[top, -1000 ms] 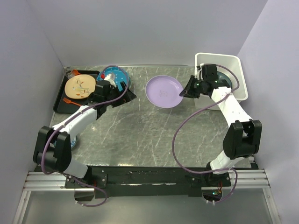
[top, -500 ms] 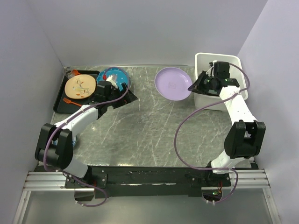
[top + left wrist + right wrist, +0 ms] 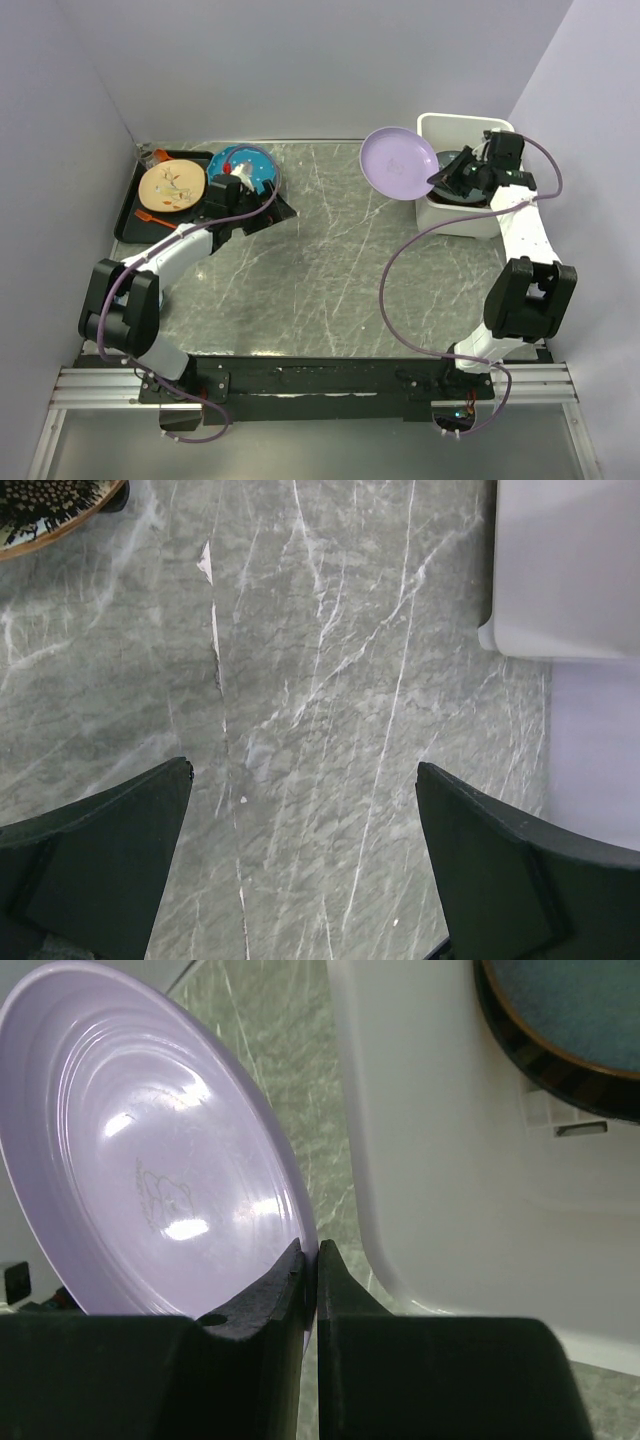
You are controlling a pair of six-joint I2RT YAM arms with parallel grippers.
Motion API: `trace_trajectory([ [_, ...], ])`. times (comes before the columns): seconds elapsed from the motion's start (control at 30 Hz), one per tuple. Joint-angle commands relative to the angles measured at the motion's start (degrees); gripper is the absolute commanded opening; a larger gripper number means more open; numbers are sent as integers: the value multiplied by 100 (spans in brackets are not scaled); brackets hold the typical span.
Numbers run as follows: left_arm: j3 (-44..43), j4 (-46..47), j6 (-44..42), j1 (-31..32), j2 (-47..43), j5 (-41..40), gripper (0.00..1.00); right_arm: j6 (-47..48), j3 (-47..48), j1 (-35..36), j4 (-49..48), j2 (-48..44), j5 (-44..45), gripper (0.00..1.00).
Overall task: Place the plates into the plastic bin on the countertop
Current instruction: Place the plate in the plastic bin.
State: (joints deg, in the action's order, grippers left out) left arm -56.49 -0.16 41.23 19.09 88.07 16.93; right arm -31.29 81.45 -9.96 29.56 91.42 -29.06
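My right gripper is shut on the rim of the lavender plate. It holds the plate tilted in the air just left of the white plastic bin. A dark blue-grey plate lies inside the bin. A teal plate sits at the back left of the countertop, partly hidden by my left arm. My left gripper hangs open over bare stone just right of that plate, with nothing between its fingers. A cream plate rests on the tray.
A flat black tray at the back left holds the cream plate and small orange utensils. Walls close the table at the back and on both sides. In the left wrist view a dotted plate rim shows at top left.
My right gripper has carried the lavender plate up and to the right, from the middle of the countertop to the bin's left edge, tilting it. The left arm has barely moved.
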Motion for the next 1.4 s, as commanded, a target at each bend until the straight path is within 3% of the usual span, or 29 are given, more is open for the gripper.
trace_trajectory([
  [0.0, -205, 201, 8, -11, 52, 153, 99, -255, 222, -208, -617, -291, -205, 0],
  [0.73, -249, 166, -1, -11, 158, 223, 99, -888, -261, -1122, -1392, -379, 119, 0],
  [1.37, -336, 113, -71, -11, 298, 346, 99, -1178, -569, -1457, -1647, -283, 1429, 0],
])
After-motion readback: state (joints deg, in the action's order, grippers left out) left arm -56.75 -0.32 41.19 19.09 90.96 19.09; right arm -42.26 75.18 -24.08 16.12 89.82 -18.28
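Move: The right gripper already pinches the purple plate by its rim. The plastic bin it is going into has its middle about 11 cm to this hand's right, 7 cm ahead and some 14 cm below. The teal plate lies in the bin on top of the earlier ones, roughly 12 cm right, 6 cm ahead and 17 cm down. From the idle left hand, the bin is about 47 cm right, 12 cm ahead and 7 cm lower. Keep the right fingers shut on the purple plate's rim and carry it about 14 cm to the right, over the bin's left wall and above the teal plate. Rise roughly 2 cm on the way across, then sink back to the starting height, while turning the hand some 30 degrees clockwise to bring the plate round over the bin. ##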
